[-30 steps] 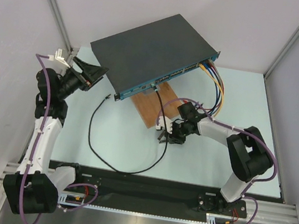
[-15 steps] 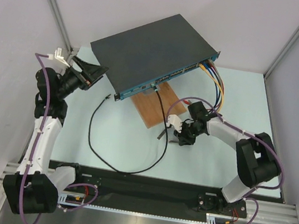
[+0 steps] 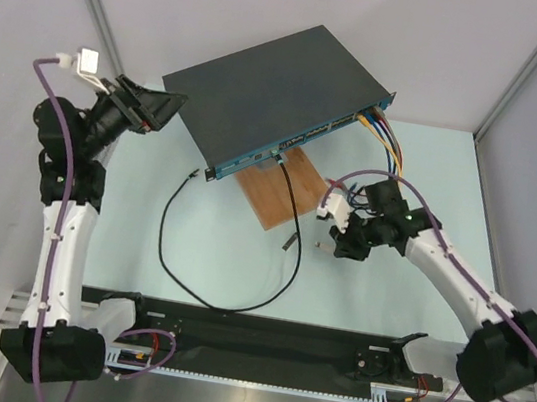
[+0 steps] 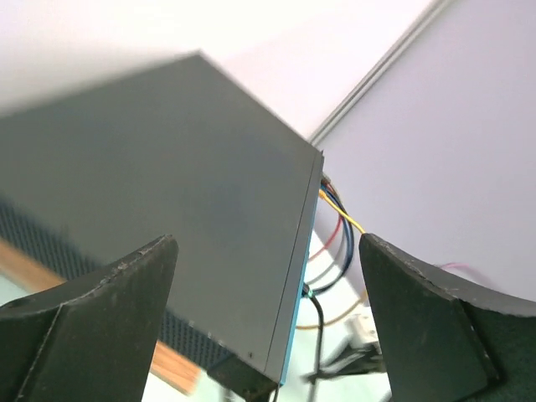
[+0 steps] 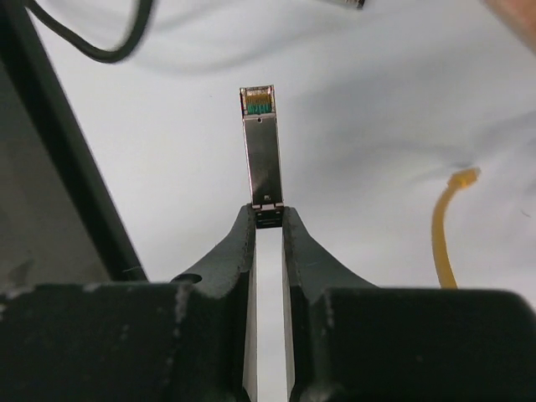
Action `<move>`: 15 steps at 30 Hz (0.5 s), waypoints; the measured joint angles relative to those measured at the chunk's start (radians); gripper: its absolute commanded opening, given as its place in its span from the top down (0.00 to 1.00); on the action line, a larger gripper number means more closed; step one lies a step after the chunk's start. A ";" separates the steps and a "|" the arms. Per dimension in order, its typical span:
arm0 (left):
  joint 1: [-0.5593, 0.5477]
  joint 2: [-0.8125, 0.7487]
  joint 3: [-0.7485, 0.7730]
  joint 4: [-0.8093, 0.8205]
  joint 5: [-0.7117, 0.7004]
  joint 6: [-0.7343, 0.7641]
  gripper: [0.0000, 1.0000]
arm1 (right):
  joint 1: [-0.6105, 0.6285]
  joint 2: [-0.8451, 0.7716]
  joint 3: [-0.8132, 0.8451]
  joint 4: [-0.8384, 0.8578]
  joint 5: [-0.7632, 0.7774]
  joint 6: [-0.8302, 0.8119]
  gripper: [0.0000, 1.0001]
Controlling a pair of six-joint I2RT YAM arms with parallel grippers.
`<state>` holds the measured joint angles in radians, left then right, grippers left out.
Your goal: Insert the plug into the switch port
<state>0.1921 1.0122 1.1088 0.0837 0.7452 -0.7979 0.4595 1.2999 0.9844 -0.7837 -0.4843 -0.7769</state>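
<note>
The switch (image 3: 275,91) is a flat black box at the back of the table, and its teal front face (image 3: 303,136) points at the arms. The right wrist view shows a small metal plug (image 5: 262,146) sticking straight out of my right gripper (image 5: 268,218), whose fingertips are shut on its rear end. From above, that right gripper (image 3: 338,244) hovers right of the wooden board, away from the ports. My left gripper (image 3: 167,105) stands wide open beside the switch's left end. In its own view, the left gripper (image 4: 268,285) holds nothing, with the switch (image 4: 167,209) beyond its fingers.
A brown wooden board (image 3: 281,188) lies under the switch's front edge. A black cable (image 3: 222,305) runs from a port and loops over the table to a loose end (image 3: 192,174). Coloured cables (image 3: 392,154) hang from the right-hand ports. A yellow cable end (image 5: 448,226) lies near the plug.
My right gripper closed on the plug by the black cable and drew back to the right with it. The left arm rose, its jaws staying open.
</note>
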 measured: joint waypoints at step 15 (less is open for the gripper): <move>-0.587 -0.132 0.237 -0.589 0.069 1.132 0.08 | 0.003 -0.144 0.352 -0.127 -0.226 0.391 1.00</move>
<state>-0.3946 0.8803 1.3460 -0.5049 0.8139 0.3340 0.4629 1.1561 1.3361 -0.9104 -0.7105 -0.3855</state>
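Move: The plug is already pinched in the right hand. The switch port by the black cable lies about 21 cm ahead of that hand and 13 cm left, at roughly its height; the loose module sits 6 cm ahead, 9 cm left and 11 cm below, the wooden board's middle 19 cm ahead, 12 cm left, equally low. From the left hand the plug is some 30 cm right, 10 cm back and 30 cm down, the switch's near corner 4 cm ahead, 5 cm right, 30 cm below. Keeping its pinch on the plug's end, the right hand carries it up about 16 cm, drifting a little left, as its fingers tip up some 25 degrees from their steep downward slant. The open left hand first rises slightly, then swings back and right, away from the switch corner towards the plug, rolling over and turning clockwise until its fingers point nearly straight right. ##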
